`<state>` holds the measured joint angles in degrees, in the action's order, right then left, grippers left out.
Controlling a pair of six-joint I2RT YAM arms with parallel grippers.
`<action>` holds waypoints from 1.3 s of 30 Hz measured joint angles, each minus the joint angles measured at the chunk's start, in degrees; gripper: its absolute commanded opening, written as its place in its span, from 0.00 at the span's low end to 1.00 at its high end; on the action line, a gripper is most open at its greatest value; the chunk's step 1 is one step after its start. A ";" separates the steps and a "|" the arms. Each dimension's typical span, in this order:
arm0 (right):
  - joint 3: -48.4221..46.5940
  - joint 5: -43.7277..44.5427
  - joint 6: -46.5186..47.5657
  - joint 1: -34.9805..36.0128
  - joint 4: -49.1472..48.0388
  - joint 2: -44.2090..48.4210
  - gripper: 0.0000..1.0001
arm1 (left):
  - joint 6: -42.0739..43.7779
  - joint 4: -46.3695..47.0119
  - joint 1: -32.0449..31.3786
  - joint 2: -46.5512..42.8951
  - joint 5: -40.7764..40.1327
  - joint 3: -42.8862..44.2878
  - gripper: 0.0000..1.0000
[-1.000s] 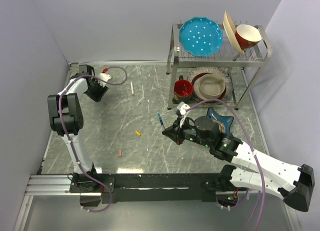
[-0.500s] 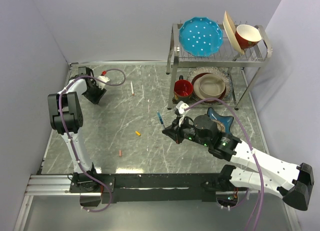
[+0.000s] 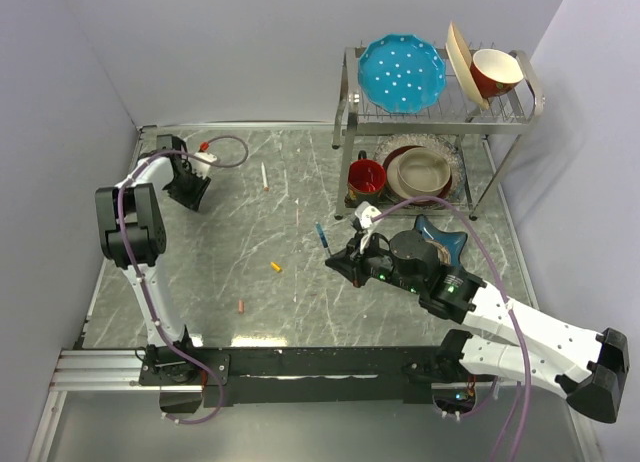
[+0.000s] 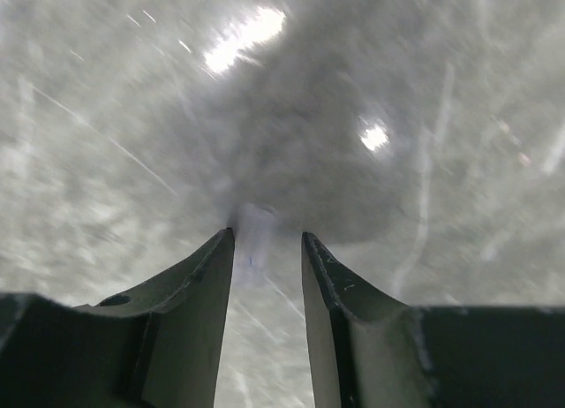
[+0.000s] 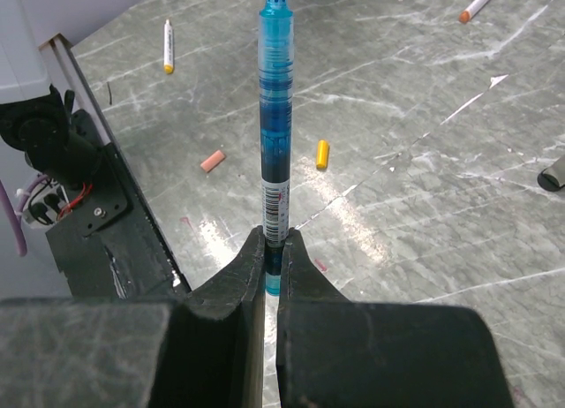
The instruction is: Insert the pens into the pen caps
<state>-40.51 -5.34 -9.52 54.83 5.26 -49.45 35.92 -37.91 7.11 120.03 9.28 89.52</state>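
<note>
My right gripper (image 3: pixel 337 263) is shut on the lower end of a blue-teal pen (image 5: pixel 274 117), which stands up from the jaws over the middle of the table (image 3: pixel 250 232). A yellow-orange pen cap (image 3: pixel 276 267) and a salmon-pink pen cap (image 3: pixel 241 307) lie loose to its left. One white pen (image 3: pixel 264 175) lies toward the back. Another white pen (image 5: pixel 168 46) lies near the front rail. My left gripper (image 3: pixel 188 189) is low at the back left corner. Its fingers (image 4: pixel 199 284) stand apart around a small pale, blurred thing (image 4: pixel 254 242) at their tips.
A metal dish rack (image 3: pixel 440 112) with plates, bowls and a red mug (image 3: pixel 366 175) stands at the back right. A dark blue star-shaped dish (image 3: pixel 447 240) lies under my right arm. Walls close in the left side and the back.
My left gripper has slid slightly toward the front and its jaws have narrowed. The right arm and the blue-teal pen have stayed put.
</note>
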 measured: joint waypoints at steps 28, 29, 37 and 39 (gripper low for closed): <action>0.00 0.26 -0.02 0.00 0.04 3.58 0.00 | -6.36 0.44 -1.36 -1.92 -3.61 -3.48 0.05; 0.00 0.28 -0.02 0.00 0.04 3.58 0.00 | -6.71 0.37 -1.57 -1.88 -4.04 -3.43 0.02; 0.00 1.46 -0.04 0.00 0.02 3.89 0.00 | -10.86 3.08 -3.23 -3.45 -4.66 -5.75 0.01; 0.00 1.99 -0.22 0.00 -0.09 4.07 0.00 | -13.05 4.02 -3.93 -5.05 -3.06 -7.82 0.01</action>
<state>-40.51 -3.36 -9.74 54.83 5.17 -45.39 22.87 -33.89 3.18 114.98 6.22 81.69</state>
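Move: The clear pen cap lies almost between the left hand's open fingers, about 2 cm back and 1 cm below. The white pen is some 9 cm ahead and 19 cm to the left hand's right; the yellow cap is about 17 cm back and 22 cm right of that hand, both on the table. From the right hand, which already holds the blue pen, the clear cap is roughly 26 cm ahead, 41 cm left and 21 cm below. Left hand backs about 3 cm, eases forward, pinches the clear cap, shifts right; right hand lifts blue pen. ##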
